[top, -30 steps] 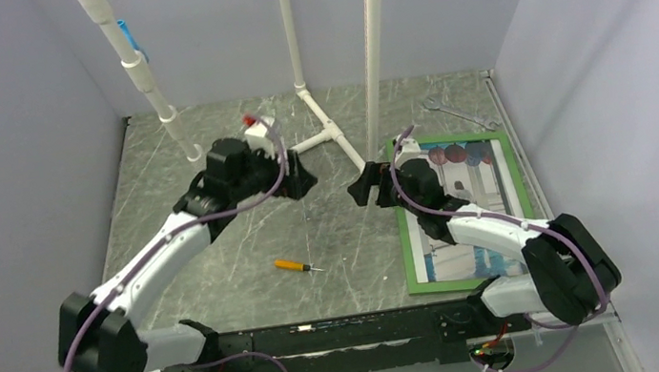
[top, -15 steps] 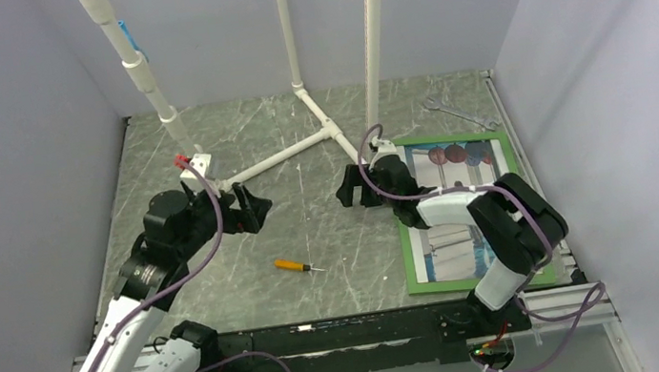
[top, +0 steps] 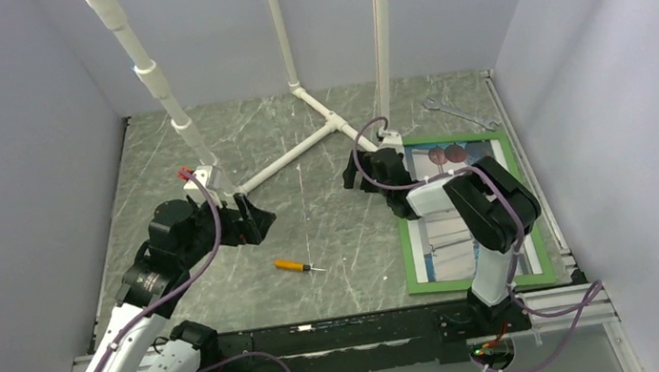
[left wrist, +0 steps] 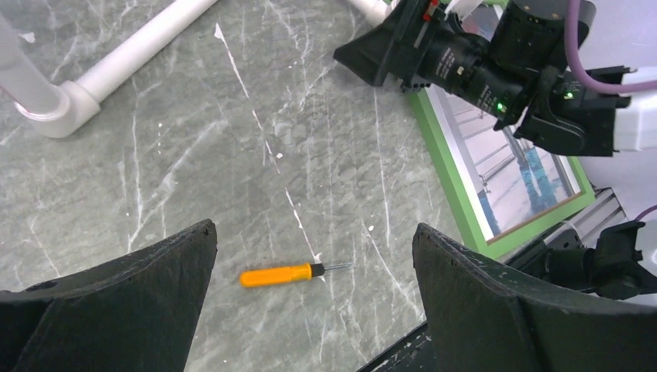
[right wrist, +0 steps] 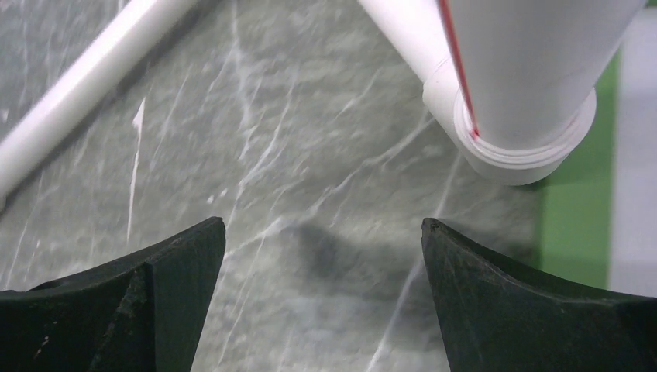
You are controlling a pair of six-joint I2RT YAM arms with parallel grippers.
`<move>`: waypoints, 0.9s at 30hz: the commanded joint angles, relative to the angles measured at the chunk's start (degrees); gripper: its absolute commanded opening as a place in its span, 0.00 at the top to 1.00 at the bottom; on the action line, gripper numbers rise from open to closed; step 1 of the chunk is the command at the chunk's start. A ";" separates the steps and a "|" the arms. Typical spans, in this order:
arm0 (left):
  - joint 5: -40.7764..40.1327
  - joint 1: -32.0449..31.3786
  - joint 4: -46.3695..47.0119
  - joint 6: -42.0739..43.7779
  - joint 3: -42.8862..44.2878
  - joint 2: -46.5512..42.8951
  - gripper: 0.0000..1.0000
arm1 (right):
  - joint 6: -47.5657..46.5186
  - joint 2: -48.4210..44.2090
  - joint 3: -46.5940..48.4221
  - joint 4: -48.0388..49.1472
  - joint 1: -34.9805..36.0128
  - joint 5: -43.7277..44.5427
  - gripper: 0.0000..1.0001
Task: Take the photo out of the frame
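Observation:
The frame (top: 410,257), with flat green rails, lies flat at the right of the table. The photo (top: 444,243) sits inside it, red balloons showing at its far end. My right arm folds over its middle. My right gripper (top: 357,171) hovers open off the frame's far-left corner, empty, just above the marbled table beside a white pipe foot (right wrist: 511,116). The frame's green rail (right wrist: 577,225) shows at the right of the right wrist view. My left gripper (top: 258,219) is open and empty at centre-left, well apart from the frame (left wrist: 445,174) and the photo (left wrist: 511,167).
An orange-handled screwdriver (top: 296,265) lies mid-table, below my left gripper's open fingers (left wrist: 503,302). A white pipe stand (top: 301,146) spreads across the back with three uprights. A wrench (top: 450,110) lies at the far right. Grey walls close in on three sides.
My left arm has drawn back toward the left and near side. My right arm has folded over the frame, its gripper shifting slightly farther back. The pipe stand has shifted.

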 commanded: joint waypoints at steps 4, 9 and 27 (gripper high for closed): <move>3.17 0.12 2.48 -1.64 0.03 -0.83 0.01 | 1.75 4.61 4.75 0.67 -6.24 -1.95 0.01; 4.40 0.13 3.13 -1.88 -0.18 -0.33 0.01 | 1.78 6.28 6.57 -0.21 -8.19 -3.41 0.01; 8.99 0.04 6.71 -2.42 0.43 3.11 0.01 | 6.14 11.80 14.30 -7.77 -14.76 -9.98 0.00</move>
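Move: The foot of the pipe stand's right post is about 5 cm ahead of my right hand, 7 cm to its right and 2 cm lower. The stand's tee lies some 11 cm ahead and 5 cm left. The frame's middle is about 16 cm back and 24 cm right. From my raised left hand, that right post foot is roughly 22 cm ahead and 34 cm right, well below; the left post's foot is 15 cm ahead and 6 cm left. With the right side of my open right gripper against the post, I keep shoving the stand forward and to the right, about 8 cm out and 5 cm across, staying low and level, with a small clockwise turn and some roll as my hand's left side rises. My left hand, high and open, drifts some 2 cm right beside the left post, swinging slightly clockwise. ##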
